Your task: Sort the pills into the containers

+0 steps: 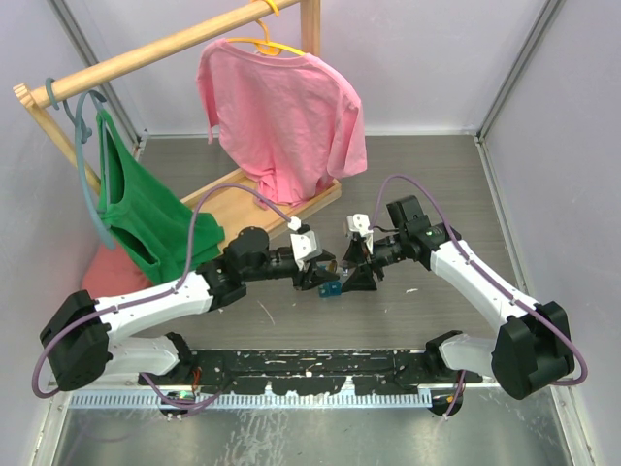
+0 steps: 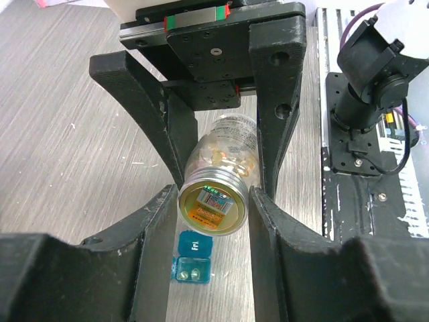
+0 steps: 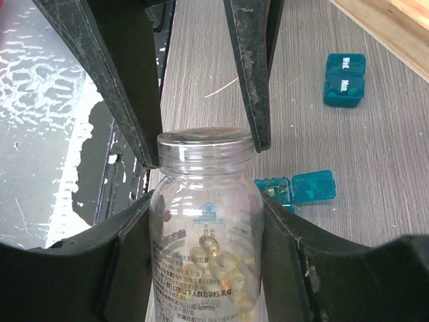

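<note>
A clear pill bottle [image 3: 208, 248] with yellow pills [image 3: 231, 268] in it hangs on its side above the table. My right gripper [image 3: 206, 201] is shut on its body. Facing it, my left gripper [image 2: 214, 201] is shut on the bottle's silver-rimmed cap [image 2: 214, 208]. Under the cap lies a teal container [image 2: 193, 270], one compartment open with two pills inside and its flap [image 2: 195, 243] folded back. A second container [image 3: 344, 80], lids shut, lies farther off. In the top view both grippers [image 1: 315, 267] [image 1: 357, 260] meet over the open container [image 1: 330, 288].
A wooden clothes rack [image 1: 165, 49] holds a pink shirt [image 1: 281, 116] and a green top [image 1: 146, 218] at the back left. Its wooden base [image 3: 395, 27] runs close to the shut container. A black rail [image 1: 310, 369] lines the near edge.
</note>
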### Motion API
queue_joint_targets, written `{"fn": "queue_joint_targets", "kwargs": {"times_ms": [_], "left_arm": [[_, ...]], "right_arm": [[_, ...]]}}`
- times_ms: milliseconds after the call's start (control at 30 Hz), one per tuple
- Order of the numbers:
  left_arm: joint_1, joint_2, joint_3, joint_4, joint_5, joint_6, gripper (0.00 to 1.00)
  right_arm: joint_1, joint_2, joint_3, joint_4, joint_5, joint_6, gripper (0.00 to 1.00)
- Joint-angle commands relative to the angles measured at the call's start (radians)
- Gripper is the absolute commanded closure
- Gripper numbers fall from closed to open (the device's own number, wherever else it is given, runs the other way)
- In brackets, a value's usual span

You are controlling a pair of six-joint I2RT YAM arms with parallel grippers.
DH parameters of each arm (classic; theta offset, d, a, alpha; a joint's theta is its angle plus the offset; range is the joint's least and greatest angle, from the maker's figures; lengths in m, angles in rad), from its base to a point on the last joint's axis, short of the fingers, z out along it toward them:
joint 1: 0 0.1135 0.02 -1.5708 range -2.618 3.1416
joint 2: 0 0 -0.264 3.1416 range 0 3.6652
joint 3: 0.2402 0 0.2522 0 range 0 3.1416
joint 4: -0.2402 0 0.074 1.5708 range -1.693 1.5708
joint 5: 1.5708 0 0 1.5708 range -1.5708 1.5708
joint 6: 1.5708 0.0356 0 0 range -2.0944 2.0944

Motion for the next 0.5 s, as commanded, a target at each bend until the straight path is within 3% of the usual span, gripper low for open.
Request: {"fn": "queue_joint_targets", "kwargs": {"times_ms": [0,267,467], "left_arm": [[-0.012,0.015,0.009,-0.053,-0.037,0.092,0.73],[-0.01,-0.08,-0.048,0.061,-0.077,-0.021,0.27],[-0.008,-0.16,-0.091,0.1,-0.1,-0.121,0.11]], "right_arm": [[0.005,-0.026,0.046,0.076,-0.076,0.019,0.99],[0.004,-0.023,0.048,0.075,-0.076,0.017,0.99],[0.005,-0.023,0.047,0.074,-0.076,0.018,0.99]]}}
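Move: The bottle's lid lies between the left hand's fingertips, about 1 cm to the right of its hand point; the bottle's body slants down to the right from it in the right hand's grip. From the right hand the lid is some 4 cm left and 3 cm up. The near pill box lies roughly level with the left hand fore and aft, 1 cm to its left and about 12 cm below; the Mon/Wed box is 12 cm to its left, 4 cm ahead. Opening from its pinch on the lid, the left hand lets go and its fingers spread wide on both sides; it dips about 1 cm, comes most of the way back up, and draws off to the left by roughly 2 cm, its wrist hardly turning. The right hand keeps its hold round the bottle's body, easing up by less than 1 cm. ##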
